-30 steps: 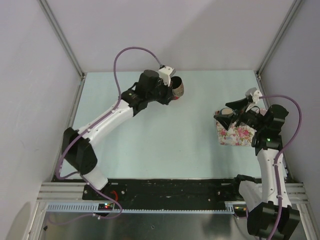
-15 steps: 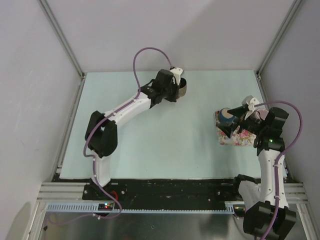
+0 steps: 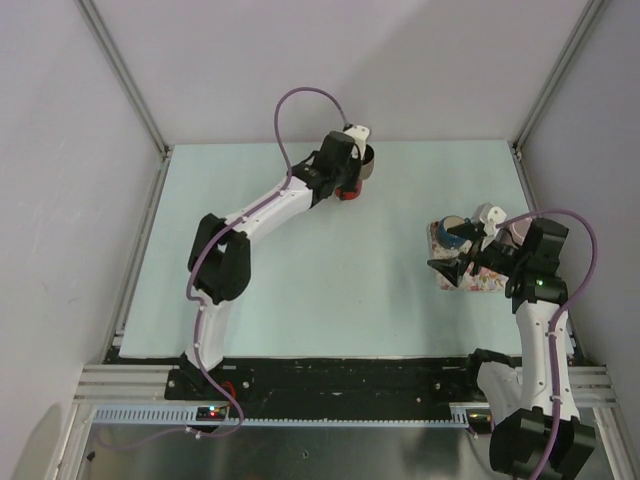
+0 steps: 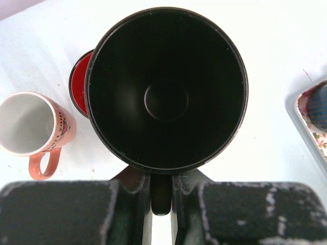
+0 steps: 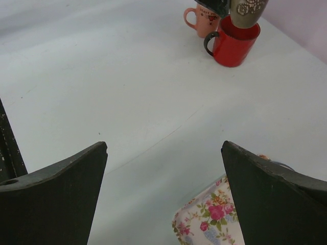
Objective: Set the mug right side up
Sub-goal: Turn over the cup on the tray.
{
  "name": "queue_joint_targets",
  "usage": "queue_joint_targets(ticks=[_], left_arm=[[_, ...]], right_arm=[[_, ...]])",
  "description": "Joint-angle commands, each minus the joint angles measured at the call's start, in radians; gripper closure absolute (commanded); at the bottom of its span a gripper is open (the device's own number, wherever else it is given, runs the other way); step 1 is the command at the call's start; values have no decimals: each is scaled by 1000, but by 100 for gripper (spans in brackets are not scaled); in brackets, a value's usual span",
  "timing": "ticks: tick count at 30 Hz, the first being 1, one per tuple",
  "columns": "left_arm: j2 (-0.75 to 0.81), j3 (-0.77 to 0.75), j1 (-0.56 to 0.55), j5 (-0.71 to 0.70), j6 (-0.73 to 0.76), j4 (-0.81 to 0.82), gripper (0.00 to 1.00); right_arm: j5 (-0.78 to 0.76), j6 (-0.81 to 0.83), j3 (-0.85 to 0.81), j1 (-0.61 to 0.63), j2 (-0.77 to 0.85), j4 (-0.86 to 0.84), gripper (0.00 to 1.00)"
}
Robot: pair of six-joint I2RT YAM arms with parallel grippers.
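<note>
A dark mug (image 4: 166, 92) with a black inside hangs in my left gripper (image 4: 161, 189), which is shut on its handle. Its mouth faces up toward the wrist camera. From above, the mug (image 3: 363, 163) sits at the far middle of the table, with the left gripper (image 3: 350, 160) beside it. The right wrist view shows the mug (image 5: 248, 11) just above a red mug (image 5: 232, 47); whether they touch I cannot tell. My right gripper (image 3: 458, 252) stands wide open over the near left corner of the floral tray (image 3: 492, 281), nothing between its fingers.
The red mug (image 4: 80, 89) stands upright under and left of the held mug, and a pink mug (image 4: 30, 125) stands upright further left. The floral tray (image 4: 302, 104) holds a blue cup (image 3: 455, 228). Grey walls and metal rails close in the table.
The left arm has stretched toward the far middle, and the mug has turned from tilted to mouth up over the red mug. The right gripper has shifted toward me over the tray, still open.
</note>
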State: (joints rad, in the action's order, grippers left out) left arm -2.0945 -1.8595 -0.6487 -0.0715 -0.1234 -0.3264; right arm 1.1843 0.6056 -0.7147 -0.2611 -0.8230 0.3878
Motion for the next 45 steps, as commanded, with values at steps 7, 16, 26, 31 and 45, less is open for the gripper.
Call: queue_joint_targets(ticks=[7,16,26,31,45], left_arm=[[-65,-101,4,-55,-1,57,100],[-112,-143,5,-72,-24,52,100],[-131,-156,7,-73,-33,50,100],[-137,-164,6,-78,-43,40,100],[-165,-177,7,-105,-28,39,100]], right_arm=[[-30,39,5,38,-23,-19,1],[-51,35,11,43,-21,-34,1],[-61,42,15,60,-28,-36,1],[-65,36,15,71,-41,-41,0],[-63,33,15,59,-39,-41,1]])
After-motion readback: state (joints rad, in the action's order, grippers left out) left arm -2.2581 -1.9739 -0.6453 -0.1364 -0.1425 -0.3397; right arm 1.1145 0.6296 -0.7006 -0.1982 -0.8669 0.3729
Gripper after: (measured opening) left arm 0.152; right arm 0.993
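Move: The left hand holds the taupe mug by its handle, already mouth up. The clear table spot it is being taken to lies about 12 cm ahead, 8 cm to the right and 18 cm below. The red mug stands some 11 cm ahead, 1 cm left and 13 cm down; the pink mug is about 14 cm ahead, 12 cm left and 14 cm down. From the right hand that spot is roughly 35 cm ahead, 15 cm left and 23 cm down. Keeping its pinch on the handle, the left hand lowers the taupe mug about 5 cm towards the clear table just right of the red mug, quickly at first and then easing to a slow creep. On the way down it also reaches about 2.5 cm forward, with the wrist turning barely 5 degrees so the mug's mouth stays up. ##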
